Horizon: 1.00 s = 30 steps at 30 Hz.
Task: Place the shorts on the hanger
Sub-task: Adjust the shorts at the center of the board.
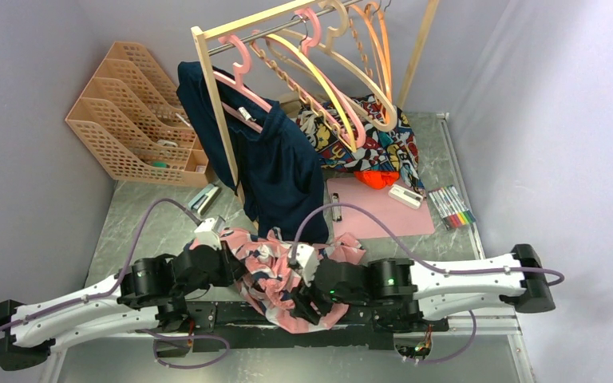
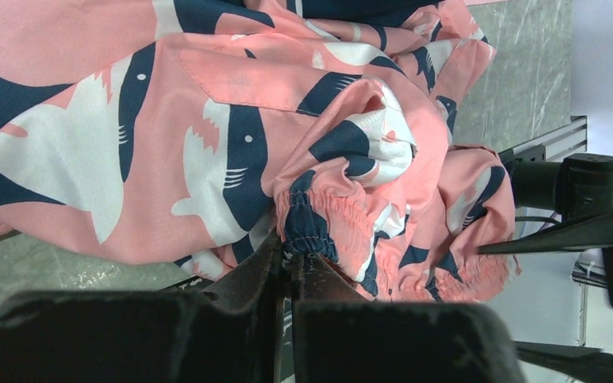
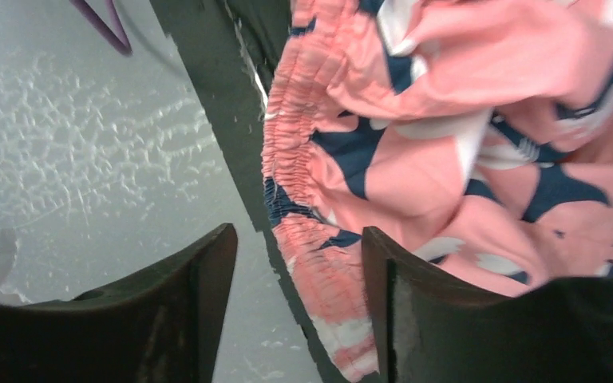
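Observation:
The salmon-pink shorts [image 1: 283, 313] with navy and white shapes lie bunched at the table's near edge, between my two arms. My left gripper [image 1: 238, 274] is shut on a gathered navy bit of their elastic waistband [image 2: 313, 227]; in the left wrist view the left gripper [image 2: 291, 254] has its jaws pressed together on it. My right gripper [image 1: 306, 300] is open at the shorts' right side. In the right wrist view the right gripper [image 3: 297, 239] has the waistband edge [image 3: 327, 271] lying loose between its fingers, close to the right one. The pale yellow hanger [image 1: 329, 89] hangs on the rack at the back.
A wooden rack [image 1: 215, 104] carries pink hangers [image 1: 243, 60], beige ones and a navy garment [image 1: 279, 171]. Around it lie a cartoon-print cloth [image 1: 383, 148], a pink mat [image 1: 375, 209], markers [image 1: 451, 206] and an orange file organiser [image 1: 132, 120].

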Each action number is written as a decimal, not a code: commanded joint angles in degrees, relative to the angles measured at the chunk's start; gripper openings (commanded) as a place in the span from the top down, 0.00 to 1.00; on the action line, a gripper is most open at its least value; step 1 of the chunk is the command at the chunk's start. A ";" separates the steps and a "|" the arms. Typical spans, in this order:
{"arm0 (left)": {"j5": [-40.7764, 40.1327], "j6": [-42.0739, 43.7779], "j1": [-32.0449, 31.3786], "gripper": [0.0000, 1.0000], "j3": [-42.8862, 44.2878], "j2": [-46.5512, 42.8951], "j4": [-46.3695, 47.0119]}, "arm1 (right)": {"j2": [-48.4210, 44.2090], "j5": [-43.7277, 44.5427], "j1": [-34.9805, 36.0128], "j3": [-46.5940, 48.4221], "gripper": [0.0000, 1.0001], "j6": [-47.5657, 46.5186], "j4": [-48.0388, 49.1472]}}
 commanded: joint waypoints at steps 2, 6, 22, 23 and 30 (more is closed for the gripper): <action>-2.44 -1.42 -0.03 0.93 0.60 -1.50 -2.04 | -9.52 10.48 0.35 -1.31 0.31 2.24 -0.54; -4.14 -2.42 -0.03 0.93 1.09 -3.25 -3.28 | -10.47 12.35 0.38 -1.98 0.26 4.31 -4.31; -12.58 -13.47 -0.02 0.93 4.47 -5.23 -13.86 | -6.32 19.03 6.09 2.09 0.00 9.46 -12.60; -12.90 -13.48 -0.03 0.93 4.83 -5.08 -14.01 | -5.88 22.15 7.56 3.20 0.00 10.50 -14.15; -14.20 -12.62 -0.03 0.93 8.00 -1.84 -13.67 | -4.97 30.44 12.80 7.35 0.06 6.26 -11.33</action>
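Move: The left hand still pinches one end of the pink shark shorts' waistband; the shorts' middle lies about 12 cm to its right, 2 cm back and 6 below. From the right hand, the loose waistband end is some 3 cm to the right, 1 back and 4 below; the navy shorts' hem is about 19 cm ahead and 4 left, the pink clipboard 29 ahead and 23 right. From the left hand, the loose end is about 20 cm right and 10 back. Leftward, slowly at first, the left hand draws its pinched waistband end about 4 cm, drifting a little forward and rising slightly late on, while turning some 15 degrees counter-clockwise. The right hand spreads its half-open fingers fully, rising forward about 4 cm off the loose waistband, then going right and sinking again, and finally rising and moving forward, open over the shorts. ##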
